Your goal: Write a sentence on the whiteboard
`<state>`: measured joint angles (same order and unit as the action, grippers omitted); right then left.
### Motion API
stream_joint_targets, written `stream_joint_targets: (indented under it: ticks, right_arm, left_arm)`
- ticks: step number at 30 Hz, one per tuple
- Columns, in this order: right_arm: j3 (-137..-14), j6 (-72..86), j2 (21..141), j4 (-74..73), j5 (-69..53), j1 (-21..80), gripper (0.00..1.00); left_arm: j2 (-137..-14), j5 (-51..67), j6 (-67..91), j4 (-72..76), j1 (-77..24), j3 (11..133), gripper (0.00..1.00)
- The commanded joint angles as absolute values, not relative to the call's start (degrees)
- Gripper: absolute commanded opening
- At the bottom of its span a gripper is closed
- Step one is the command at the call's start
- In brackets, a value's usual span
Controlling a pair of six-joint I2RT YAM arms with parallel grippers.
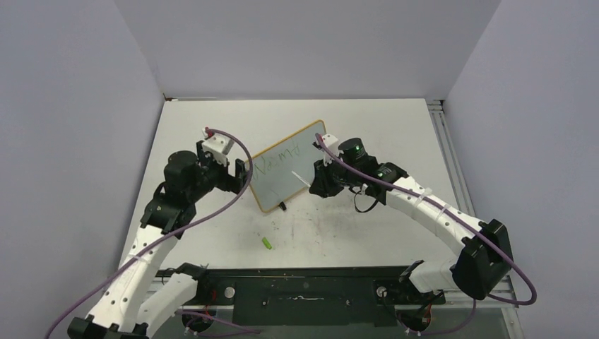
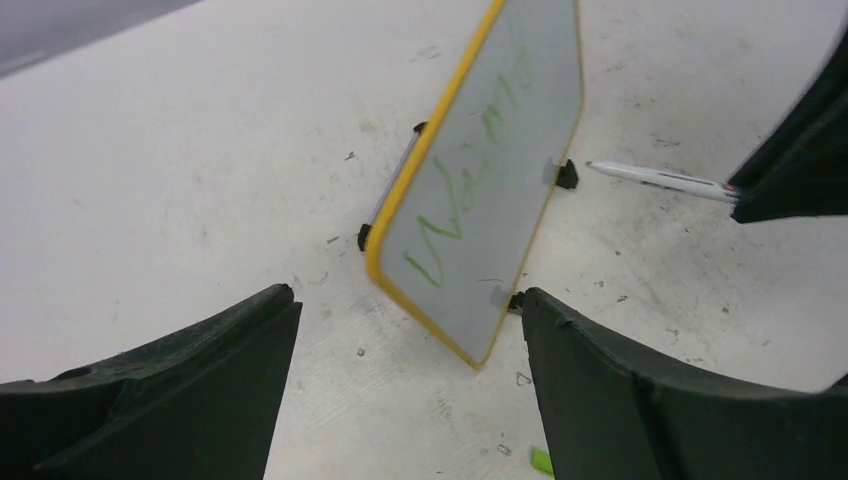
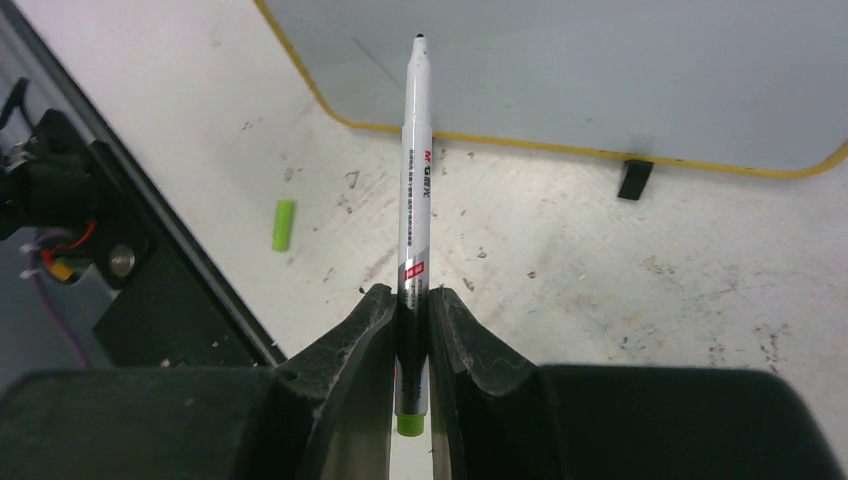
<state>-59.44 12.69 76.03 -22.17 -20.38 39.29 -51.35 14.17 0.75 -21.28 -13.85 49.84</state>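
The whiteboard (image 1: pixel 286 169) lies askew on the table, yellow-framed with black feet. Green handwriting, the sentence (image 1: pixel 277 159), runs across its upper part and also shows in the left wrist view (image 2: pixel 470 190). My left gripper (image 1: pixel 244 173) is open at the board's left corner (image 2: pixel 440 330), its fingers (image 2: pixel 600 390) wide apart and holding nothing. My right gripper (image 3: pixel 412 295) is shut on a white marker (image 3: pixel 415 180) with a green end. The marker's tip reaches over the board's (image 3: pixel 600 70) lower edge; whether it touches I cannot tell.
A small green marker cap (image 1: pixel 268 243) lies on the table in front of the board, also seen in the right wrist view (image 3: pixel 284 224). The black base plate (image 1: pixel 304 293) spans the near edge. A metal rail (image 1: pixel 445 141) runs along the table's right side, with walls close around.
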Motion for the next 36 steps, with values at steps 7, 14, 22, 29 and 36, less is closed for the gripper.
stream_joint_targets:
  ticks: [7,14,22,29,36]
  right_arm:
    - [-66.2,8.0,80.4,-37.8,-52.1,33.7,0.05]
    - [-67.8,7.0,81.4,-40.4,-57.9,37.1,0.05]
    - [-69.9,4.1,81.8,-44.3,-57.5,39.5,0.05]
    - [-70.2,3.1,81.3,-44.2,-59.1,39.9,0.05]
    - [-68.6,6.5,80.1,-40.3,-60.3,39.8,0.05]
  left_arm:
    - [-46.4,-0.9,-12.7,-26.8,-47.0,51.3,0.79]
    - [-54.9,-9.3,-17.2,-25.9,-63.8,51.9,0.78]
    - [-58.5,-8.6,-18.5,-24.1,-65.6,51.9,0.67]
    - [-58.3,-7.7,-17.8,-24.2,-66.0,51.6,0.39]
    - [-60.1,-6.0,-16.3,-23.7,-66.8,51.9,0.23]
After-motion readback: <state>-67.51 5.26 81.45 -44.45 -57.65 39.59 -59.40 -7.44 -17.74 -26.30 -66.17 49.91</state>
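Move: The marker, gripped near its green end by my right hand, has its middle about 17 cm to the right of my empty left hand, 1 cm back and 8 cm lower; from the right hand point that middle is roughly 3 cm ahead, 3 cm left and 1 cm up. From my left hand, the whiteboard's centre is some 6 cm ahead, 12 cm right and 16 cm below. The loose green cap lies about 16 cm back, 4 cm right and 22 cm below. I swing my open left hand away from the whiteboard, about 16 cm right and 13 cm back, rising slightly before dipping, turning clockwise some 40 degrees with its left side lifting. Meanwhile my right hand keeps its grip and draws the marker back about 12 cm and slightly up, turning counter-clockwise. Once both hands have all but stopped, my left fingers narrow around the marker's tip-side half. ##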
